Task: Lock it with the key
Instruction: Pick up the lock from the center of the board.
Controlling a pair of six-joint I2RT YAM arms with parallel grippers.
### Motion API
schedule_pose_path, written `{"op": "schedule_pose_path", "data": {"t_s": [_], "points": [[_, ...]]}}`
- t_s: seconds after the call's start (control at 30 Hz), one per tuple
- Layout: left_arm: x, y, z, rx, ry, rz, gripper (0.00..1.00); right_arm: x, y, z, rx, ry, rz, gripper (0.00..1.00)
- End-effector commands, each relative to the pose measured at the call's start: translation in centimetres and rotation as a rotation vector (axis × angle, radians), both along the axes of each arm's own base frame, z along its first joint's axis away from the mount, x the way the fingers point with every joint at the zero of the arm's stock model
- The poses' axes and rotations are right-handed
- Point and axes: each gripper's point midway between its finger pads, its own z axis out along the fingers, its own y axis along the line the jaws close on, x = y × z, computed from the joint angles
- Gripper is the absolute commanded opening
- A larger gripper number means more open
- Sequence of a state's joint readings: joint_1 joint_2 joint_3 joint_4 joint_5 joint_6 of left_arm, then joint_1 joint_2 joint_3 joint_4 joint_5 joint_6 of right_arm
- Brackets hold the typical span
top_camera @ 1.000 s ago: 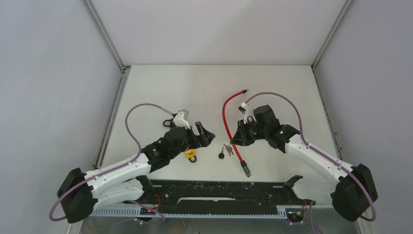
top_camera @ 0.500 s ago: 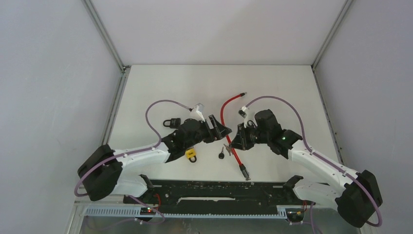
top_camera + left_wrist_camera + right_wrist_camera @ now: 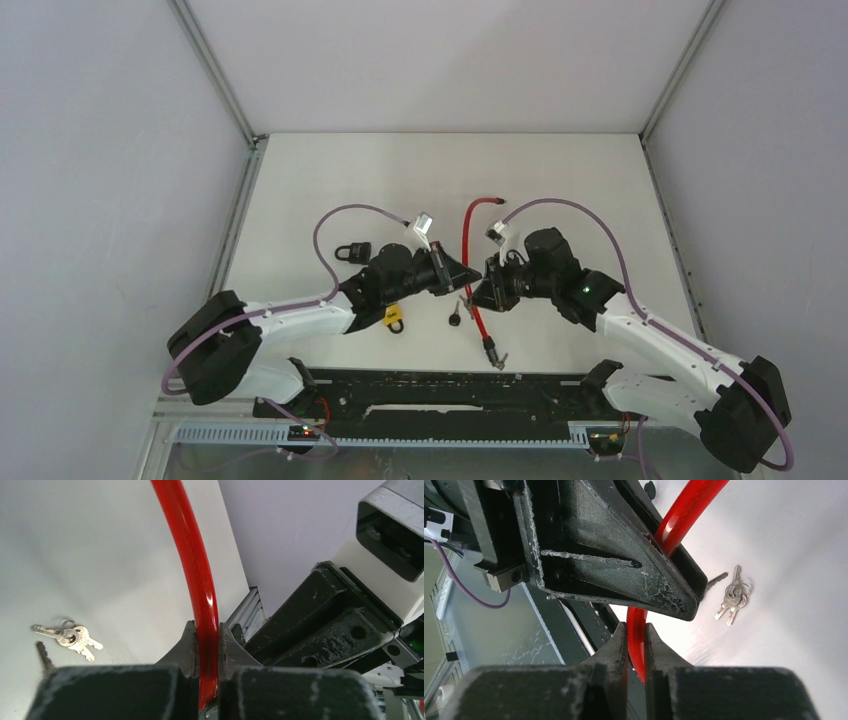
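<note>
A red cable lock (image 3: 466, 228) curves across the middle of the table, its metal end (image 3: 492, 353) near the front. Both grippers hold it mid-length, nose to nose. My left gripper (image 3: 468, 276) is shut on the cable (image 3: 192, 555), its fingertips (image 3: 189, 642) pinching it. Just below, my right gripper (image 3: 483, 292) is shut on the same cable (image 3: 684, 515). A bunch of silver keys (image 3: 70, 637) (image 3: 731, 600) lies on the table beside the cable. A black-headed key (image 3: 455, 319) lies next to them.
A yellow padlock (image 3: 393, 318) lies under my left arm, and a black padlock (image 3: 350, 251) sits further back left. The black rail (image 3: 450, 395) runs along the near table edge. Metal frame posts (image 3: 232, 215) border both sides.
My left gripper has swung right from the yellow padlock to the cable and shut on it. The right gripper kept its grip and carried the cable slightly left.
</note>
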State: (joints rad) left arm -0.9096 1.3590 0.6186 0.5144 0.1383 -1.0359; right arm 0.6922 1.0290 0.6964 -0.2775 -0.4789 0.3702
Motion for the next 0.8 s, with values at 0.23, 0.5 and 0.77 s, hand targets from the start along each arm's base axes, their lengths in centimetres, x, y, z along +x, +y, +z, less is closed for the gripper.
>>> {"op": "schedule_pose_path", "data": {"t_s": [0.23, 0.5, 0.77], "points": [[0.2, -0.4, 7.5, -0.013, -0.143, -0.036, 0.0, -0.5, -2.3, 4.5, 0.039, -0.27, 0.023, 0.53], [-0.6, 1.3, 15.3, -0.056, -0.291, -0.025, 0.0, -2.4, -2.7, 6.6, 0.18, -0.397, 0.06, 0.54], [-1.5, 4.8, 21.2, -0.111, -0.403, 0.051, 0.0, -4.8, -1.3, 8.8, 0.337, -0.487, 0.184, 0.53]]}}
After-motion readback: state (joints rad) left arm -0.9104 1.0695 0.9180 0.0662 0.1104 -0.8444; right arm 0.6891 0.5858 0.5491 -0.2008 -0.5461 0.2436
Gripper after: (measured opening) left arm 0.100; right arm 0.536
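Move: Both closed grippers still hold the red lock's cable, the left some 4 cm farther out than the right. The lock's metal end lies about 11 cm back, 5 cm to the right and 6 cm below the right hand. The key ring is on the table some 12 cm below that hand and 2 cm back, the black-headed key 5 cm back and 3 cm to its left. From the left hand, the metal end is roughly 16 cm back, 4 cm right and 8 cm lower. The right gripper opens to about half and lets go of the cable, rising about 6 cm, then also drawing back and a little to its right while it rolls some 25 degrees, so that its parted fingers come towards the lock's metal end, not yet gripping it. The left keeps its pinch on the cable and, after holding nearly still at first, lifts it about 14 cm, drifting slightly left late on. ##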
